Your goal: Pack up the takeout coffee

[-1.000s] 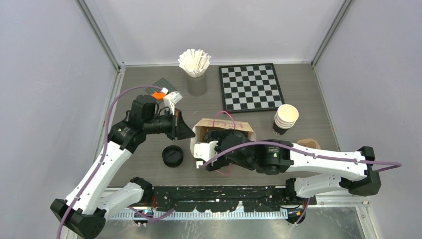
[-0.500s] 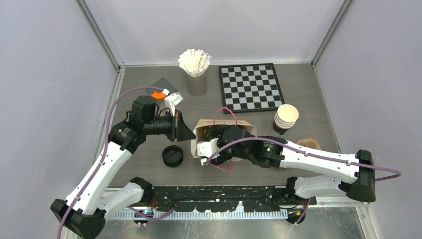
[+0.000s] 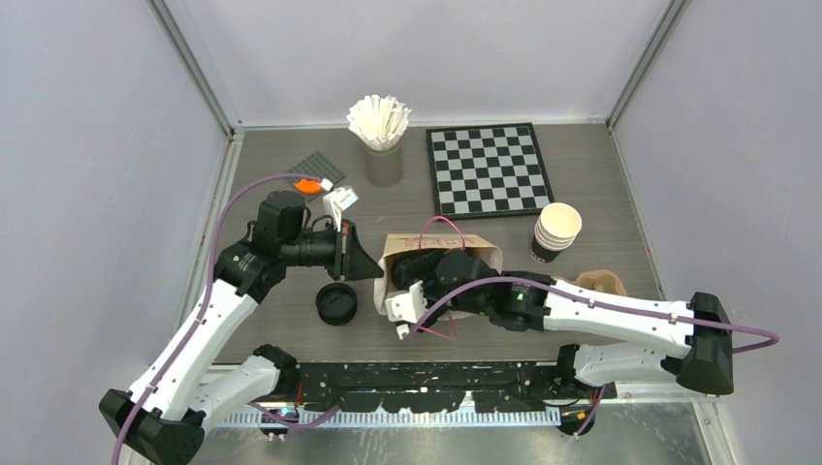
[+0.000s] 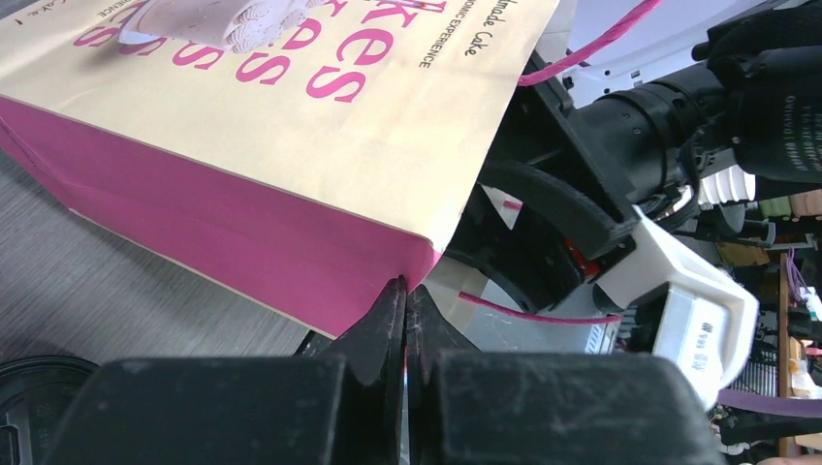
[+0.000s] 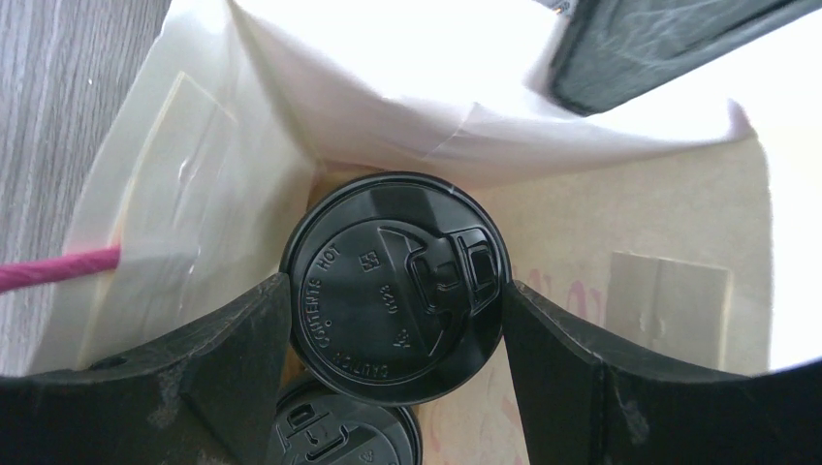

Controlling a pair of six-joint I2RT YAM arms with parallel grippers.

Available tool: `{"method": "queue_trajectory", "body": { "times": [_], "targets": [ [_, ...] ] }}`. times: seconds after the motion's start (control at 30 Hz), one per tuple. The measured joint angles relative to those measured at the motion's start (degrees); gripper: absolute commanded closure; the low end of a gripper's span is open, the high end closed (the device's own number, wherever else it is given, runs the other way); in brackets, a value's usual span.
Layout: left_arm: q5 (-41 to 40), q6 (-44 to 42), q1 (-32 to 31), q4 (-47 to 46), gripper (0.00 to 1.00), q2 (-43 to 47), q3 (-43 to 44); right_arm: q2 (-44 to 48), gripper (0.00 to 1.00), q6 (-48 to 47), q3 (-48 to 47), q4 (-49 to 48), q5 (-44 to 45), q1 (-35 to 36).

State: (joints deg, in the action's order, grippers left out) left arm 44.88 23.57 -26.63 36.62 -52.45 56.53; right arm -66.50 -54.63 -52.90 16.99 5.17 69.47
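A cream paper bag with pink handles stands mid-table, mouth open. My left gripper is shut on the bag's left rim; the left wrist view shows its fingertips pinching the pink-sided corner. My right gripper reaches down inside the bag. In the right wrist view its fingers press both sides of a takeout coffee, seen by its black lid. A second lidded coffee sits just below it in the bag. Another black-lidded cup stands on the table left of the bag.
A stack of paper cups and a brown pulp carrier lie right of the bag. A chessboard and a holder of white sticks stand at the back. An orange and white piece lies behind my left arm.
My right gripper has sunk further into the bag with the coffee. The bag and my left gripper holding its rim have shifted slightly toward the near edge.
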Motion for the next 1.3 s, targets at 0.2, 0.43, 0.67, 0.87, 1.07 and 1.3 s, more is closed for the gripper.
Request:
{"method": "queue_trajectory", "body": {
  "times": [0.2, 0.43, 0.67, 0.87, 1.07, 1.3],
  "targets": [
    [0.2, -0.3, 0.0, 0.1, 1.0, 0.5, 0.0, 0.0, 0.36, -2.7, 1.9, -0.8, -0.6, -0.3],
    [0.9, -1.5, 0.0, 0.5, 1.0, 2.2, 0.0, 0.0, 0.36, -5.5, 3.9, -3.0, -1.3, -0.3],
    [1.9, -2.2, 0.0, 1.0, 1.0, 2.6, -1.0, -1.9, 0.36, -7.5, 4.2, -4.8, -1.9, -0.3],
    [1.9, -3.1, 0.0, 1.8, 1.0, 2.9, -1.1, -4.2, 0.36, -8.5, 4.2, -7.0, -2.1, -0.6],
    [1.9, -3.0, 0.0, 1.8, 1.0, 3.1, -1.4, -6.1, 0.36, -9.5, 4.2, -8.0, -2.6, -1.4],
    [1.9, -2.8, 0.0, 1.8, 1.0, 2.9, -1.4, -7.3, 0.37, -10.0, 4.2, -8.4, -4.0, -3.6]
  ]
}}
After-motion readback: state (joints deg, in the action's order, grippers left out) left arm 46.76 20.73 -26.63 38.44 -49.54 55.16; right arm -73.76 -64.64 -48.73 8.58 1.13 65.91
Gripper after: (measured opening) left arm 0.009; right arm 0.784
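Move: Inside the bag, the right hand still grips a lidded cup. The carrier's free slot lies roughly 5 cm ahead, 4 cm to its left and 13 cm below. The other cup already stands some 5 cm ahead, 6 cm right and 13 cm down, while the bag corner the left hand pinches is about 2 cm back, 8 cm left and 6 cm above. From the left hand the slot is about 6 cm ahead, 5 cm right and 18 cm down. Lowering the lidded cup deeper into the bag, the right hand sinks about 4.5 cm towards the free slot, straight down at first, then also edging left and finally forward some 2 cm, its fingers tipping down by roughly 10 degrees and keeping their grip. The shut left gripper keeps its pinch on the bag's top corner and eases it back about 1.5 cm. ##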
